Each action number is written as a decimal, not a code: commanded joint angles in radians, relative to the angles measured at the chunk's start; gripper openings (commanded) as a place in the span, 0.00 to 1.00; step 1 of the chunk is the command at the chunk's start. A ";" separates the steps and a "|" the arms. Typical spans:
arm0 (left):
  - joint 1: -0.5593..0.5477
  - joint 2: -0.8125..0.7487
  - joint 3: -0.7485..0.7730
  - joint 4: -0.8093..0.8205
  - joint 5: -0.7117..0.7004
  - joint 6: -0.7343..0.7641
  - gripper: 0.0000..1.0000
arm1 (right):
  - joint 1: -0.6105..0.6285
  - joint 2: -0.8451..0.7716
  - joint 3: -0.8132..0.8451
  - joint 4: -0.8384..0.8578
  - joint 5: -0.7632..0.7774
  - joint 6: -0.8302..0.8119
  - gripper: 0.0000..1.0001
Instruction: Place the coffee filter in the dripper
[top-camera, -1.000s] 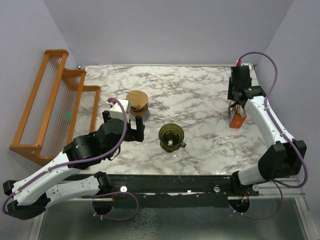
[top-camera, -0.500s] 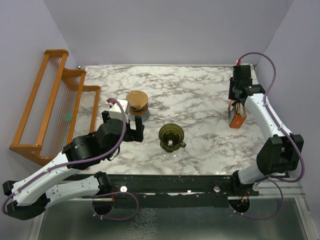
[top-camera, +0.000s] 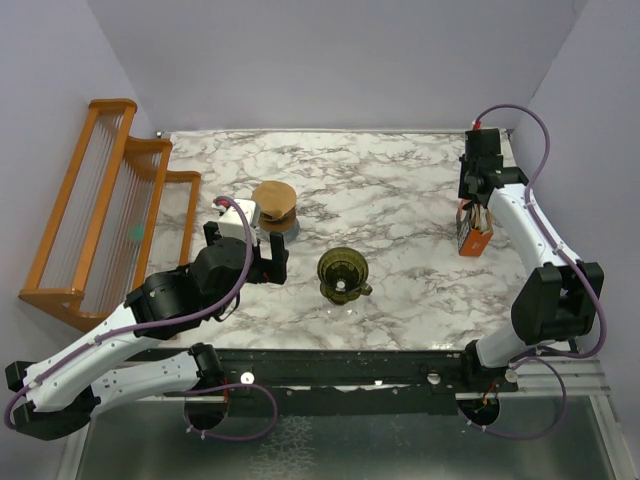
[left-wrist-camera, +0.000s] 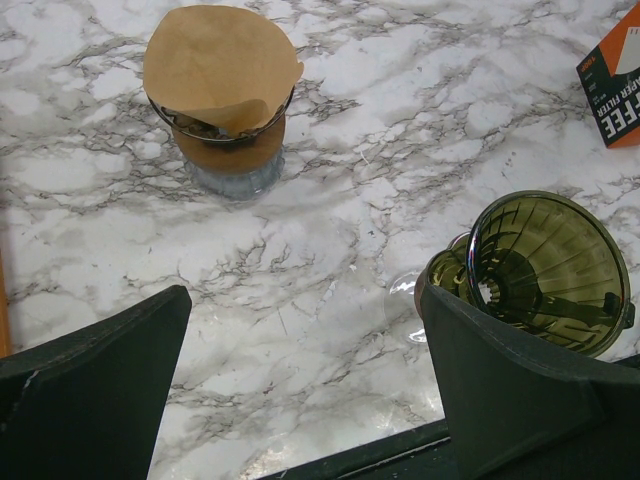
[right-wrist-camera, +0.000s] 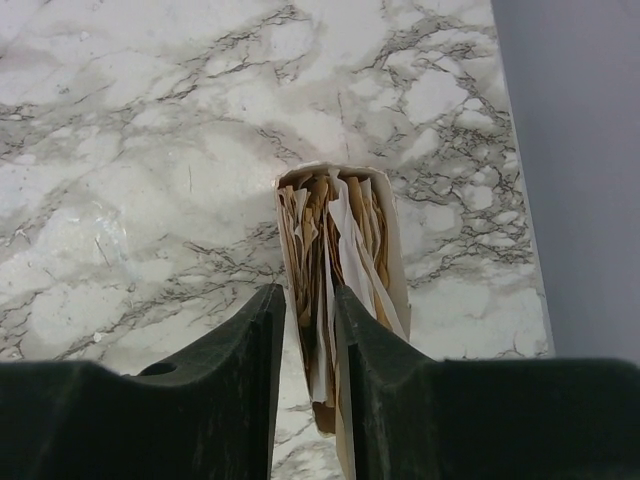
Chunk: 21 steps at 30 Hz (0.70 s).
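Observation:
The dripper (top-camera: 342, 270), an olive-green translucent cone (left-wrist-camera: 545, 265), stands upright near the table's front middle with nothing inside. Folded tan and white coffee filters (right-wrist-camera: 340, 215) are packed upright in an orange box (top-camera: 473, 240) at the right edge. My right gripper (right-wrist-camera: 308, 292) points down into the box top, its jaws narrow with several filter sheets between the fingers; whether they pinch the paper cannot be made out. My left gripper (left-wrist-camera: 305, 300) hovers wide open just left of the dripper, holding nothing.
A tan paper (left-wrist-camera: 220, 65) filter sits in a glass coffee server with a brown collar, behind the left gripper. A wooden rack (top-camera: 110, 200) lines the table's left side. The purple wall (right-wrist-camera: 580, 150) runs close beside the box.
The right gripper's jaws have narrowed around the filters in the box, and that arm has shifted slightly. The left arm and the dripper have stayed still.

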 joint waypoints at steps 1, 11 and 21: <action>0.004 -0.003 0.006 -0.018 0.000 0.013 0.99 | -0.009 0.013 0.012 0.021 0.020 0.001 0.31; 0.004 -0.015 -0.001 -0.020 0.005 0.005 0.99 | -0.014 0.005 -0.010 0.020 0.048 0.006 0.16; 0.004 -0.036 -0.007 -0.027 0.001 0.002 0.99 | -0.015 -0.012 -0.009 0.003 0.060 0.019 0.01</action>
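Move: Just under the right hand, the coffee filters stand upright in their orange box, their middle some 6 cm below, 1 cm back and 1 cm to the right; the box sits around them at much the same spot. The green dripper is about 32 cm to the right hand's left, 20 cm back and 9 cm below. From the left hand, the filters lie roughly 20 cm ahead, 49 cm to the right and 17 cm below. Closing its fingers from about a third open to practically shut, the right hand stays at the same height over the open top of the filter box, its tips coming together at the left-hand part of the row of papers. Meanwhile it eases less than 1 cm to the right with hardly any turn. Whether a paper is caught between the pads can't be seen. ##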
